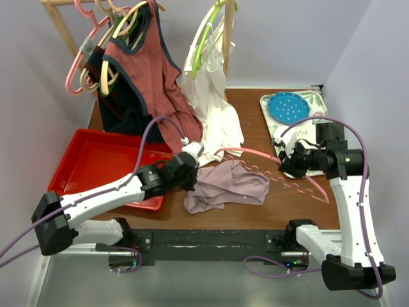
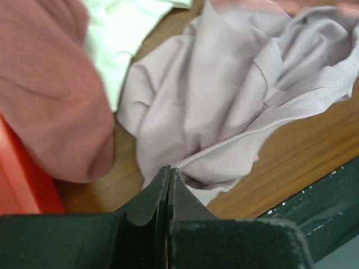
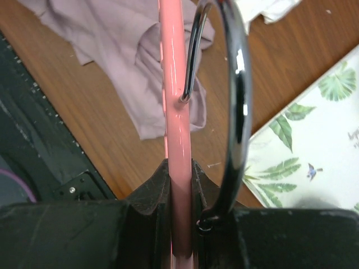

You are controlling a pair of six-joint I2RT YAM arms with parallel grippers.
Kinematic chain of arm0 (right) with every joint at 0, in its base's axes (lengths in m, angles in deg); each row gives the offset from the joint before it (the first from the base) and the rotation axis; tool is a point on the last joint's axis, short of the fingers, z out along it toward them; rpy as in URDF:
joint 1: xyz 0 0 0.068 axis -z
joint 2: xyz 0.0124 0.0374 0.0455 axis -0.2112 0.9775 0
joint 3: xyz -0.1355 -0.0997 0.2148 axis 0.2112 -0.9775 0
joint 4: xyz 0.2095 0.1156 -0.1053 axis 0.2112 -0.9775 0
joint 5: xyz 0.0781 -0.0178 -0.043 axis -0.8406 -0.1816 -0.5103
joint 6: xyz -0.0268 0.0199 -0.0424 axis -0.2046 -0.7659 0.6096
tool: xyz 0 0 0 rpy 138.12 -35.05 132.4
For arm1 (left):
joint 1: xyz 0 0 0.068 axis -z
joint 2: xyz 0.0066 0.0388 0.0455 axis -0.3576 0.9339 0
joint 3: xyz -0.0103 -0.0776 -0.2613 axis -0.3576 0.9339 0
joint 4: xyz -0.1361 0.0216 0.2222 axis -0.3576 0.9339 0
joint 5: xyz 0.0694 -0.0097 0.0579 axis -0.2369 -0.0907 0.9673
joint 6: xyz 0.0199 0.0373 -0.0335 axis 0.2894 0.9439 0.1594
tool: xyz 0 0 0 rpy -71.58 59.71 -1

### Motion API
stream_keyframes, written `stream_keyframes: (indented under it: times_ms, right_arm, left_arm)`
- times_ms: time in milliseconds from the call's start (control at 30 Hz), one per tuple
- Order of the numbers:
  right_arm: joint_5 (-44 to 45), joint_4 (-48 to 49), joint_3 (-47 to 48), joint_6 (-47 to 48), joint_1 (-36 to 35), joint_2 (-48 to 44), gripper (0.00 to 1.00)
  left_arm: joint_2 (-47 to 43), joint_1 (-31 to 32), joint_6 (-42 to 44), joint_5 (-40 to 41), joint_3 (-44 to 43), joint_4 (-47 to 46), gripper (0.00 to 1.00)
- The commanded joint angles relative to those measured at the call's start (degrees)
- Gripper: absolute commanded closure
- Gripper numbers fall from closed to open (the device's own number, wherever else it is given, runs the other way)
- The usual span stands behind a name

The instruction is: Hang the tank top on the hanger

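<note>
The pale mauve tank top (image 1: 230, 182) lies crumpled on the wooden table between the two arms. My left gripper (image 1: 192, 181) sits at the top's left edge. In the left wrist view its jaws (image 2: 169, 169) are pressed together, with a ribbed hem of the tank top (image 2: 235, 95) running into their tips. My right gripper (image 1: 289, 167) is shut on the salmon-pink hanger (image 1: 307, 182), which reaches left over the top. The right wrist view shows the hanger's bar (image 3: 174, 84) clamped between the fingers (image 3: 180, 168), with its dark metal hook (image 3: 241, 84) alongside and the tank top (image 3: 112, 39) beneath.
A red tray (image 1: 89, 160) sits left of the top. Behind it, a wooden rack holds a rust-red tank top (image 1: 144, 70), a white garment (image 1: 211, 102), a lime-green hanger (image 1: 208, 32) and pink hangers (image 1: 83, 57). A leaf-print tray with a blue plate (image 1: 291, 105) stands at the back right.
</note>
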Motion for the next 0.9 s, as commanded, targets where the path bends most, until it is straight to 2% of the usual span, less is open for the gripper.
stream_keyframes:
  times_ms: [0,100,267,433,867]
  right_arm:
    - [-10.83,-8.06,2.72,10.06,0.22,0.65,1.0]
    - [-13.13,-14.82,3.6,15.78,0.13,3.29,1.0]
    - [-13.76,-15.1,3.16,16.76,0.22,0.13,1.0]
    - [-10.42,-15.1,-1.48,18.26,0.22,-1.1,1.0]
    - [-9.98,-15.02,-6.24,20.8,0.13,0.48,1.0]
  left_arm:
    - [-0.53,-9.05,7.14,-12.87,2.19,-4.68,1.0]
    - [0.35,-13.36,8.03,-16.03,1.84,-5.55,1.0]
    - [1.58,-18.11,9.0,-18.59,0.43,-6.08,1.0]
    - [1.58,-19.18,10.14,-19.65,-1.94,-4.86,1.0]
    - [-1.67,-19.27,11.28,-23.42,-6.69,-1.25,1.0]
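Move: The left hand already pinches the tank top's near-left edge; from this hand the hanger's free left end is about 10 cm to the right, 6 ahead and some 8 higher, the tank top's body roughly 9 ahead, 13 right and 11 below, and the red box 12 ahead, 25 left. The right hand holds the hanger; from it the pinched edge is about 31 cm left, 2 back and 11 lower, the cloth body 17 left, 9 ahead and 22 below. Keeping its pinch on the tank top's edge, the left hand draws it forward about 5 cm, first slipping left and slightly down, then rising some 4 cm and easing back right. The right hand keeps its grip on the hanger and turns it some 15 degrees counter-clockwise, drifting back and left, then lowers it, so the free end swings towards the pinched edge. ##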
